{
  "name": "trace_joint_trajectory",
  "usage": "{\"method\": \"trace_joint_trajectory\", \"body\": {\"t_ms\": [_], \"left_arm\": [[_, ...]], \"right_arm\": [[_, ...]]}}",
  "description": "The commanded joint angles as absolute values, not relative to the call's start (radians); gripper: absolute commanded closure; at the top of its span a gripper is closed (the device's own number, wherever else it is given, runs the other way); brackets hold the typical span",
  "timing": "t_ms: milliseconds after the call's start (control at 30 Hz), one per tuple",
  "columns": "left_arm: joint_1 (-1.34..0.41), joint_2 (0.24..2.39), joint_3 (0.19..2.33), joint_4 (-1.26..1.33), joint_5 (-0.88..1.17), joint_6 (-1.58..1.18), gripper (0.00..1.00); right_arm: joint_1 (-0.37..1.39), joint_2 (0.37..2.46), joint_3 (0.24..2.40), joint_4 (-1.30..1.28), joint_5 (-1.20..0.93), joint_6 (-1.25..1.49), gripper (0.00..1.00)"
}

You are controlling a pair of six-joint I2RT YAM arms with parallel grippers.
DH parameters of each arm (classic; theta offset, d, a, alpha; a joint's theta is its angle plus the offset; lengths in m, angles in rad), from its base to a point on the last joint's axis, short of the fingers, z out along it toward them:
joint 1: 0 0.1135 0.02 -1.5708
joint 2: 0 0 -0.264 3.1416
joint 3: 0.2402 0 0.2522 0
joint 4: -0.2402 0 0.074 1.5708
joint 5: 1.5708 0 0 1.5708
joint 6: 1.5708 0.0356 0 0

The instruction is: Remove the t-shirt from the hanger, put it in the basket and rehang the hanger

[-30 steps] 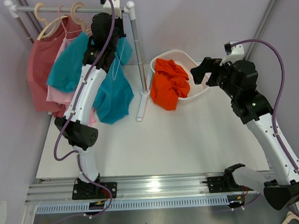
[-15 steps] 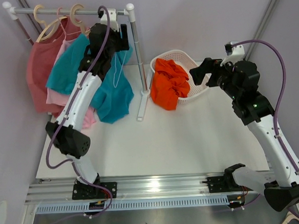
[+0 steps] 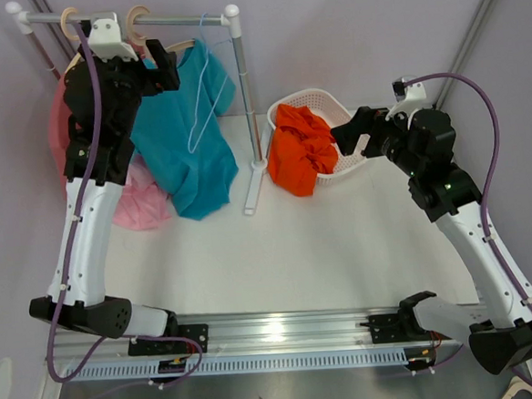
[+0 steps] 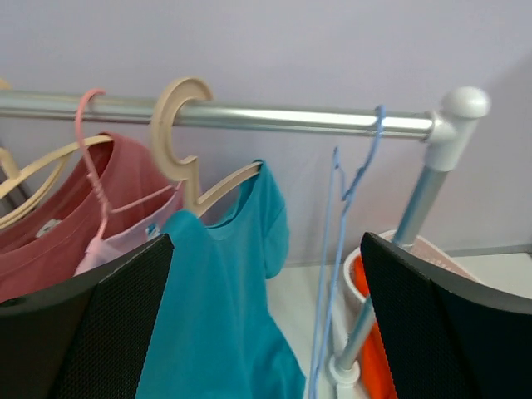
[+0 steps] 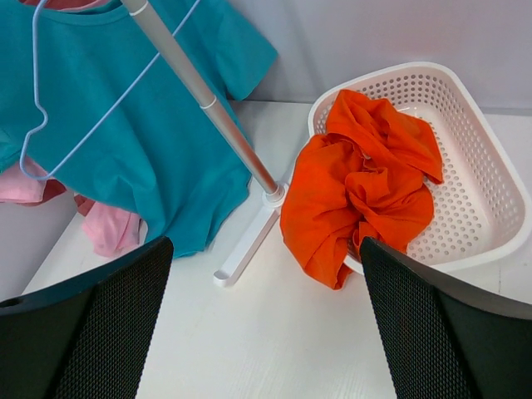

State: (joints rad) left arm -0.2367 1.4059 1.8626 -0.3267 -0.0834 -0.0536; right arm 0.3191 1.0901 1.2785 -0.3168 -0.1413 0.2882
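Note:
A teal t-shirt [image 3: 182, 146] hangs on a beige wooden hanger [image 4: 179, 108] hooked over the metal rail [image 4: 274, 118]; it also shows in the left wrist view [image 4: 224, 307] and the right wrist view [image 5: 125, 125]. My left gripper [image 3: 165, 68] is open and empty, held high just in front of the rail at the shirt's collar, touching nothing; in its own view the left gripper [image 4: 266, 249] frames the shirt's shoulder. My right gripper [image 3: 344, 136] is open and empty above the table, by the basket; in its own view the right gripper [image 5: 266, 249] is over the rack's foot.
An empty blue wire hanger [image 4: 342, 233] hangs to the right of the teal shirt. A pink shirt [image 4: 112, 245] and a red shirt [image 4: 58, 224] hang to its left. The rack's upright pole [image 3: 245, 91] stands on a white foot [image 5: 245, 245]. A white basket [image 5: 482, 158] holds an orange shirt [image 5: 366, 183].
My left arm has swung off the teal shirt to the left and risen, its gripper now near the rail. The shirt shows in full. The right gripper has edged left.

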Motion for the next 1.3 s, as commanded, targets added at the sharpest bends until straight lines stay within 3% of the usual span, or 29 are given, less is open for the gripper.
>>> {"method": "trace_joint_trajectory", "body": {"t_ms": [0,267,800,867,900,1033,1067,1167,1267], "left_arm": [[-0.164,1.41,1.79,-0.301,0.029,-0.022,0.01],[0.089,1.517,1.835,-0.27,0.438,-0.156,0.02],[0.101,1.755,2.046,-0.13,0.517,-0.146,0.13],[0.101,1.796,2.092,-0.178,0.514,-0.144,0.19],[0.101,1.815,2.164,-0.193,0.514,-0.141,0.33],[0.1,1.867,2.192,-0.186,0.523,-0.143,0.6],[0.098,1.87,2.194,-0.178,0.526,-0.146,0.72],[0.1,1.897,2.221,-0.182,0.552,-0.147,0.78],[0.1,1.924,2.264,-0.202,0.56,-0.149,0.78]], "right_arm": [[0.322,1.098,1.281,-0.267,-0.184,0.299,0.0],[0.319,1.15,1.33,-0.276,-0.199,0.285,0.01],[0.31,1.226,1.368,-0.247,-0.225,0.259,0.01],[0.305,1.238,1.373,-0.244,-0.229,0.258,0.01],[0.305,1.242,1.377,-0.244,-0.233,0.256,0.01],[0.305,1.261,1.39,-0.247,-0.239,0.255,0.01],[0.304,1.264,1.391,-0.245,-0.236,0.255,0.01],[0.302,1.27,1.388,-0.242,-0.238,0.256,0.01],[0.302,1.273,1.387,-0.239,-0.244,0.262,0.01]]}}
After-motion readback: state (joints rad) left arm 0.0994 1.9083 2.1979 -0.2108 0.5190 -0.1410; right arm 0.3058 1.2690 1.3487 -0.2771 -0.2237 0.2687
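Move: The neck of the wooden hanger carrying the teal t-shirt, just under the rail, is about 14 cm ahead of the left hand, 5 cm to its left and 6 cm lower. The pink hanger hooks on about 6 cm left of that neck. The emptied blue hanger's hook is 13 cm to the neck's right, with the rack's corner 6 cm beyond. From the right hand, the wooden hanger's neck is roughly 22 cm ahead, 42 cm left and 9 cm higher. The left hand, fingers wide open, first swings left, forward and down by some 7 cm each way to line up with the wooden hanger, then pushes on towards the rail to make about 14 cm forward in all, easing 2 cm back to the right, rising a little and turning some 15 degrees clockwise, and near the end its fingers close and pinch the hanger's neck just below the rail. Meanwhile the right hand, empty and still wide open, drifts about 4 cm forward and slightly left and down, touching nothing. ##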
